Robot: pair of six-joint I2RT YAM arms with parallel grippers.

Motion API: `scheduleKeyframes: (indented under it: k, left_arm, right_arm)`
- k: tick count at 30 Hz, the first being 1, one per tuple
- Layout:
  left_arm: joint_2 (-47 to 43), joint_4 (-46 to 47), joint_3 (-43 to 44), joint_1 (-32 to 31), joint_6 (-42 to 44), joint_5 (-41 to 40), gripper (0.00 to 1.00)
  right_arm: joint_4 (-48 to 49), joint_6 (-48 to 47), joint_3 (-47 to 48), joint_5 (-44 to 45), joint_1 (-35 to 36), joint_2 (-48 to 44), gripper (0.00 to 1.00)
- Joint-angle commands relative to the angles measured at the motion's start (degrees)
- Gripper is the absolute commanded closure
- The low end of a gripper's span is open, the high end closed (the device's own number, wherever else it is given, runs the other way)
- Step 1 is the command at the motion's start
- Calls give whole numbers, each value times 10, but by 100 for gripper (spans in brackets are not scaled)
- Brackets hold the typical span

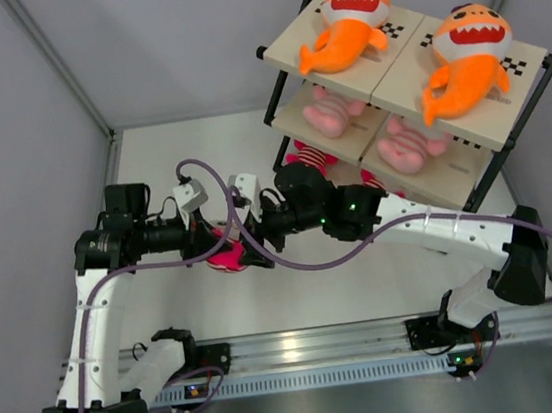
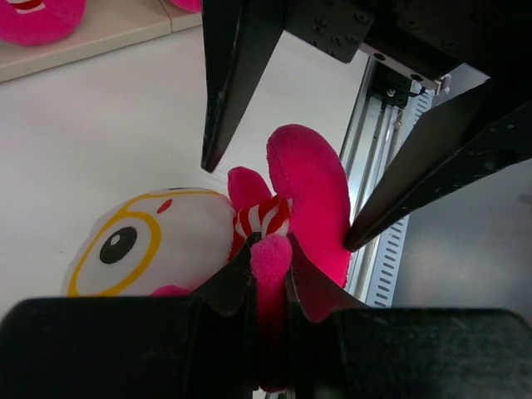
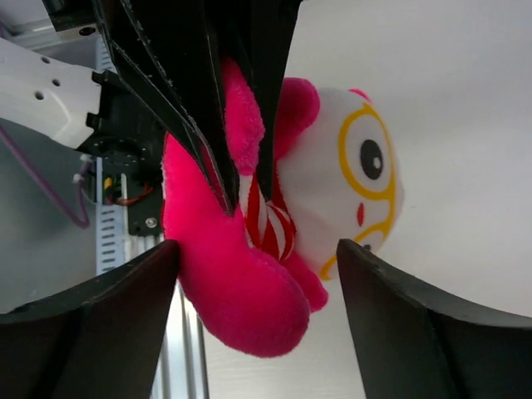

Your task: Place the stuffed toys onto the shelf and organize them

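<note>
A white-faced stuffed toy with a pink-and-white striped body [image 2: 158, 241] hangs between both arms, high above the table [image 1: 150, 162]. My left gripper [image 2: 270, 245] is shut on one of its pink limbs. My right gripper [image 3: 256, 249] stands open, one finger on each side of the doll [image 3: 332, 174], touching nothing. From above, both grippers meet over the pink toy [image 1: 227, 260]. The shelf [image 1: 506, 108] at the back right holds two orange sharks [image 1: 348, 16] [image 1: 464, 57] on top, two pale pink dolls [image 1: 330, 111] [image 1: 405, 145] on the middle tier, and two striped dolls [image 1: 308, 154] on the lowest.
A metal rail [image 1: 303, 344] runs along the near edge of the table, well in front of the held doll. Grey walls close off the left and back sides. A purple cable [image 1: 202, 175] loops over the two wrists.
</note>
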Motion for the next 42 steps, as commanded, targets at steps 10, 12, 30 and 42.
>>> scheduleKeyframes:
  k: [10,12,30,42]
  left_arm:
    - [12,-8,46,-8,-44,-87,36]
    - [21,-7,56,-8,-52,-126,18]
    - [63,-8,93,-7,-54,-302,12]
    - [72,-7,97,-7,-45,-279,12]
  right_arm:
    - [-94,51,40,32,-5,-13,100]
    - [-196,41,57,95,-5,-36,100]
    - [-603,-100,46,352,-95,-79,100]
    - [-637,-122,7,342,-158,-100,100]
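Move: The white-headed striped toy, already pinched by the left hand, has its middle about 5 cm left, 2 cm ahead and 4 cm below the right hand, whose open fingers straddle its pink lower end. From the left hand that middle is some 4 cm right, 3 cm ahead and 3 cm below. On the bottom shelf, about 20 cm lower, the nearer striped toy lies roughly 20 cm ahead and 16 cm right of the right hand, the farther one 14 cm ahead and 31 cm right. The striped toy's pink lower end is pinched by the right fingers while the left hand still holds; then the left fingers open and back off, left and forward. The right hand carries the toy some 30 cm right towards the shelf's right end, sinking about 7 cm late on, with a little forward, its fingers tipping steeply down and swinging clockwise. ##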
